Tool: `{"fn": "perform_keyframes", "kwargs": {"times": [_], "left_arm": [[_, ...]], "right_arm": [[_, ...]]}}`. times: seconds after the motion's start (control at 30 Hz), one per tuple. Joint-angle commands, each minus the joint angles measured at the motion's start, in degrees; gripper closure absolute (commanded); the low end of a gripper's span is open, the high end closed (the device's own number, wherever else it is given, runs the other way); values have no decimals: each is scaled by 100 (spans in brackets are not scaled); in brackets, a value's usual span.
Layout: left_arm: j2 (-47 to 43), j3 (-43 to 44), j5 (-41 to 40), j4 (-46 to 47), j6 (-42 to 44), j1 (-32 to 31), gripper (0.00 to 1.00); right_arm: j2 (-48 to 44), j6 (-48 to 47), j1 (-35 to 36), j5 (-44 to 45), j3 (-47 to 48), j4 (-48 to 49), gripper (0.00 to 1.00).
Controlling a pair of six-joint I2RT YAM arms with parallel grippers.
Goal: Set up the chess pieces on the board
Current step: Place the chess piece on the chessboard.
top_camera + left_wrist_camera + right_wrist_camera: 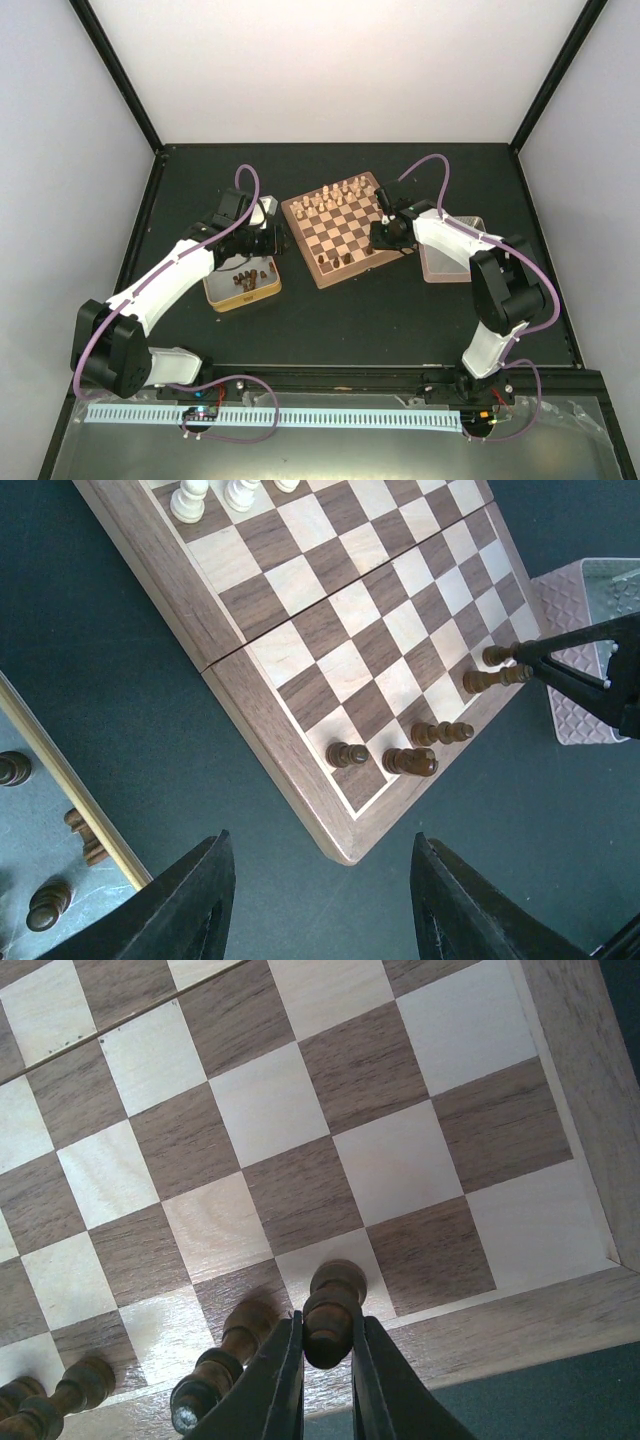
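The board (335, 235) lies at an angle in the middle of the table. Several dark chess pieces (410, 762) stand along its near row. My right gripper (327, 1335) is shut on the head of one dark piece (335, 1300), whose base rests on a light square near the board's right corner; a taller dark piece (240, 1345) stands just left of it. From the left wrist view the same grip (530, 658) shows at the board's edge. My left gripper (320, 838) hangs open and empty over the dark mat, just off the board's near-left corner (350, 850).
A metal tin (243, 285) left of the board holds more dark pieces (48, 905). Pale chessmen (335, 192) fill the board's far rows. A pinkish tin (445, 255) sits right of the board, under my right arm. Black frame posts edge the table.
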Motion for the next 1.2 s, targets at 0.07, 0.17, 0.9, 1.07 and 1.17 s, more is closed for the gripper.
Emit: {"fn": "perform_keyframes", "kwargs": {"times": [0.07, 0.17, 0.9, 1.07, 1.17], "left_arm": [[-63, -10, 107, 146, 16, 36, 50], [-61, -10, 103, 146, 16, 36, 50], [-311, 15, -1007, -313, -120, 85, 44], [-473, -232, -1892, -534, -294, 247, 28], [-441, -428, -2055, -540, -393, 412, 27]], "right_arm": [[12, 41, 9, -117, 85, -275, 87], [39, 56, 9, -150, 119, -334, 87], [-851, 268, 9, 115, -15, -250, 67], [-1729, 338, 9, 166, -455, 171, 65], [-1940, 349, 9, 94, -528, 201, 65]]}}
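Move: The right gripper still holds a dark chess piece over its light square, whose middle is roughly 1 cm back and 3 cm below. The neighbouring piece stands about 2 cm left and 2 cm back; the next along the near edge is some 7 cm left and 4 cm back. From the left gripper, the dark pieces in the tray lie about 7 cm left, 2 cm back and 12 cm down; the corner piece is around 10 cm right and 2 cm ahead. Ease the right gripper about 1 cm back with a slight sink, open the fingers partway to let go of the piece on its square, then lift quickly some 9 cm, tipping the fingertips a little forward. As it climbs, swing the left gripper left over the tray of pieces, turning counter-clockwise and opening wider. ##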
